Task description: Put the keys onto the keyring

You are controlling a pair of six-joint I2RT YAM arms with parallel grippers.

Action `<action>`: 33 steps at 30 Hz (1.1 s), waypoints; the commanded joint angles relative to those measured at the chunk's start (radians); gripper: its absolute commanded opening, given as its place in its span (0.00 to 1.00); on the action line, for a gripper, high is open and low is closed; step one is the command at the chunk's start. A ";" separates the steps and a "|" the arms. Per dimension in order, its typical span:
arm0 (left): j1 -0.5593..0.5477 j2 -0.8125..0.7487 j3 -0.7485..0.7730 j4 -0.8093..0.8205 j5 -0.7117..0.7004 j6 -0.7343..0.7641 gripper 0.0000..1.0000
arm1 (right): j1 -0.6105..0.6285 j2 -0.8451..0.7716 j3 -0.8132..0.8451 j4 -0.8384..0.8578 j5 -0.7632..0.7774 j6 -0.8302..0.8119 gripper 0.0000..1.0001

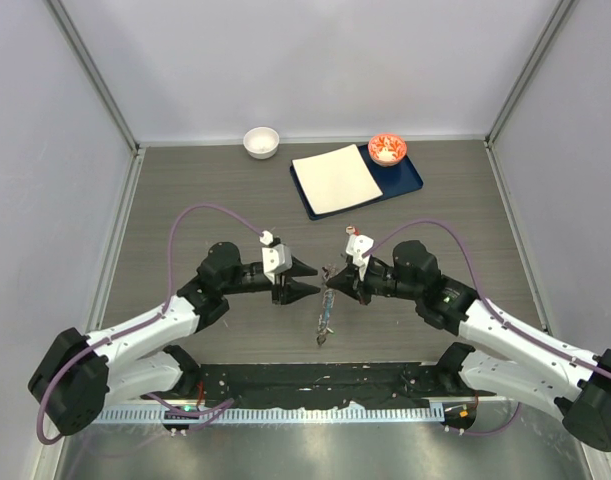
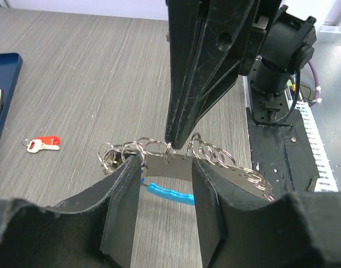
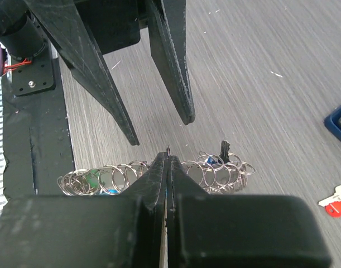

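The keyring (image 1: pixel 325 318) is a grey strip hung with many silver split rings (image 3: pixel 215 173) and a light blue crescent piece (image 2: pixel 167 192). It hangs well above the table between the two arms. My right gripper (image 3: pixel 168 158) is shut on one small ring at its top edge. My left gripper (image 2: pixel 167 164) faces it with jaws apart, both fingertips short of the strip, not clamping it. A black key (image 3: pixel 223 149) and a green key head (image 3: pixel 92 180) sit among the rings. A red key (image 2: pixel 43 144) lies loose on the table.
A blue tray (image 1: pixel 410 180) holding a white sheet (image 1: pixel 335 178) and a red bowl (image 1: pixel 387 149) stands at the back. A white bowl (image 1: pixel 261 141) sits to its left. The black base rail (image 1: pixel 315 385) runs along the near edge.
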 commanded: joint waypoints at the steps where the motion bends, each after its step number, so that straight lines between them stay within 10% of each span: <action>1: 0.004 -0.002 0.039 0.078 0.064 0.003 0.42 | 0.003 -0.004 0.037 0.059 -0.046 -0.011 0.01; 4: 0.003 0.005 0.038 0.077 0.086 0.003 0.29 | 0.003 -0.001 0.038 0.060 -0.051 -0.009 0.01; 33: 0.004 0.134 0.091 -0.031 0.167 0.043 0.19 | 0.003 -0.005 0.046 0.066 -0.094 -0.002 0.01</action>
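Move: The keyring's top ring, still pinched in the right fingertips, lies about 2 cm to the left hand's right, 1 cm back and 2 cm lower. From the left hand, the black key is about 3 cm ahead, 3 cm right and 3 cm down; the red key lies on the table roughly 20 cm ahead, 8 cm right and 19 cm down. For the right hand, the ring is right at its fingertips. Left fingers close to nearly shut around the held ring, easing about 2 cm down, right and back. ##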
